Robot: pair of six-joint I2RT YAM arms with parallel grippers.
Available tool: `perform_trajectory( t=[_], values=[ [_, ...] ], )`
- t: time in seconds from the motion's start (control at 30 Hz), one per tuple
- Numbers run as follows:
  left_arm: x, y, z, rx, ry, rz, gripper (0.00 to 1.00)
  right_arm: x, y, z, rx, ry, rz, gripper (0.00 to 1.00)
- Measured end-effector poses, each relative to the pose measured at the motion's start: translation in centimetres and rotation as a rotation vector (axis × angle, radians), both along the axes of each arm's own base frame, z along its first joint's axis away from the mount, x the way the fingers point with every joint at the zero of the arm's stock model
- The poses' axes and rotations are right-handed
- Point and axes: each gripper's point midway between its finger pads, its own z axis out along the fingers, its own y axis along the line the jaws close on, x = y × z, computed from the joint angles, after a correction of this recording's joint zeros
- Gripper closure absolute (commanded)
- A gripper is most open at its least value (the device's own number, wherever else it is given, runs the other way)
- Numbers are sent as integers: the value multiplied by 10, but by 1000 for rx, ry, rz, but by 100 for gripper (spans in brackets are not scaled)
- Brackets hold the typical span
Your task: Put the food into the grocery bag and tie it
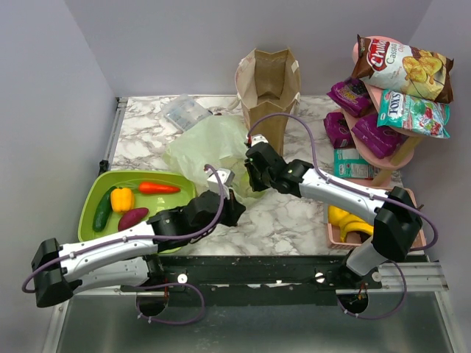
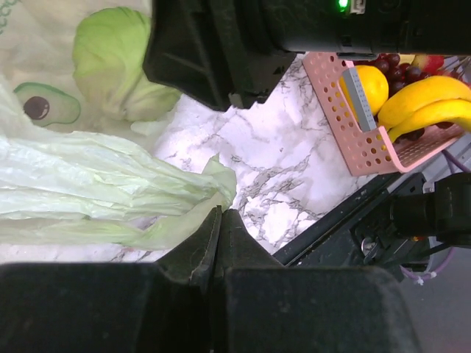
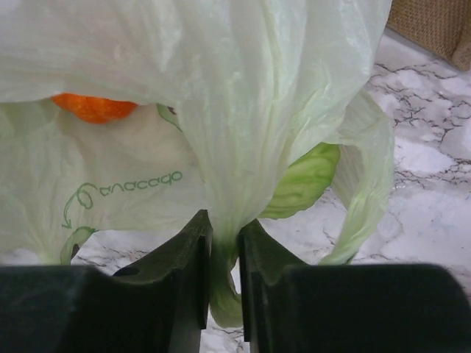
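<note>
The pale green grocery bag (image 1: pixel 208 143) lies crumpled mid-table. Through its plastic show a cabbage (image 3: pixel 305 180) and an orange fruit (image 3: pixel 96 107); the cabbage (image 2: pixel 110 51) also shows in the left wrist view. My right gripper (image 3: pixel 224 235) is shut on a bunched bag handle (image 3: pixel 243 147) at the bag's near right side (image 1: pixel 254 175). My left gripper (image 2: pixel 219 213) is shut, its tips meeting at the end of another handle fold (image 2: pixel 147 198), near the bag's front edge (image 1: pixel 234 209). A yellow pepper (image 1: pixel 122 198) lies in the green tray (image 1: pixel 92 193). Bananas (image 1: pixel 348 223) sit in a pink tray.
The green tray also holds a carrot (image 1: pixel 157 188), a cucumber (image 1: pixel 102 211) and a purple sweet potato (image 1: pixel 132 218). A brown paper bag (image 1: pixel 268 92) stands behind the bag. A pink rack (image 1: pixel 383 151) with snack packets fills the right side.
</note>
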Motion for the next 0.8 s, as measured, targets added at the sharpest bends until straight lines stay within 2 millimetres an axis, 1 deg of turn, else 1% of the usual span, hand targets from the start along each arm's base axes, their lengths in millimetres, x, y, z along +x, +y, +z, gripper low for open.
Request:
perform_trajectory(
  t=[0.07,0.13,0.23,0.3,0.37,0.4,0.53,0.6,0.7,0.77,0.8],
  values=[
    [-3,10,3,-23,0,19,100,0,0,-1,-2,1,2,93],
    [-5,17,1,-24,7,31,100,-1,-1,-1,-3,4,1,99],
    [-7,28,4,-24,13,53,100,-4,-4,1,-19,18,-1,99],
    [-8,39,10,-28,13,79,100,-3,-4,9,-20,16,-6,99],
    [-8,46,19,-34,12,105,100,4,-1,30,-5,-9,-22,99],
    [-7,50,28,-39,7,122,100,7,1,43,9,-26,-32,99],
    [-2,61,70,-83,-24,175,100,22,11,102,89,-108,-62,99],
    [1,66,92,-111,-43,197,100,29,14,138,133,-157,-75,99],
    [4,76,122,-146,-70,229,100,37,18,178,186,-220,-91,99],
    [5,82,137,-164,-85,248,100,43,17,199,208,-258,-104,99],
    [6,86,139,-159,-89,258,100,45,16,205,211,-270,-110,99]
  ],
)
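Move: The right hand has the grocery bag's gathered handle between its still-parted fingertips. The cabbage lies about 7 cm ahead of it and 1 cm right, some 4 cm lower; the paper bag stands about 19 cm ahead and 4 cm right. The left hand already pinches another edge of the grocery bag, whose middle lies roughly 18 cm ahead, 8 cm left and 10 cm below it, with the green tray's middle about 31 cm to its left. The right fingers pinch shut on the gathered handle, then haul it straight up about 20 cm, drifting some 4 cm forward while the fingers tip upward. The left hand, keeping its pinch, first draws its edge leftward towards the green tray, then rises too, about 14 cm up and 9 cm left overall, turning some 15 degrees counter-clockwise. ##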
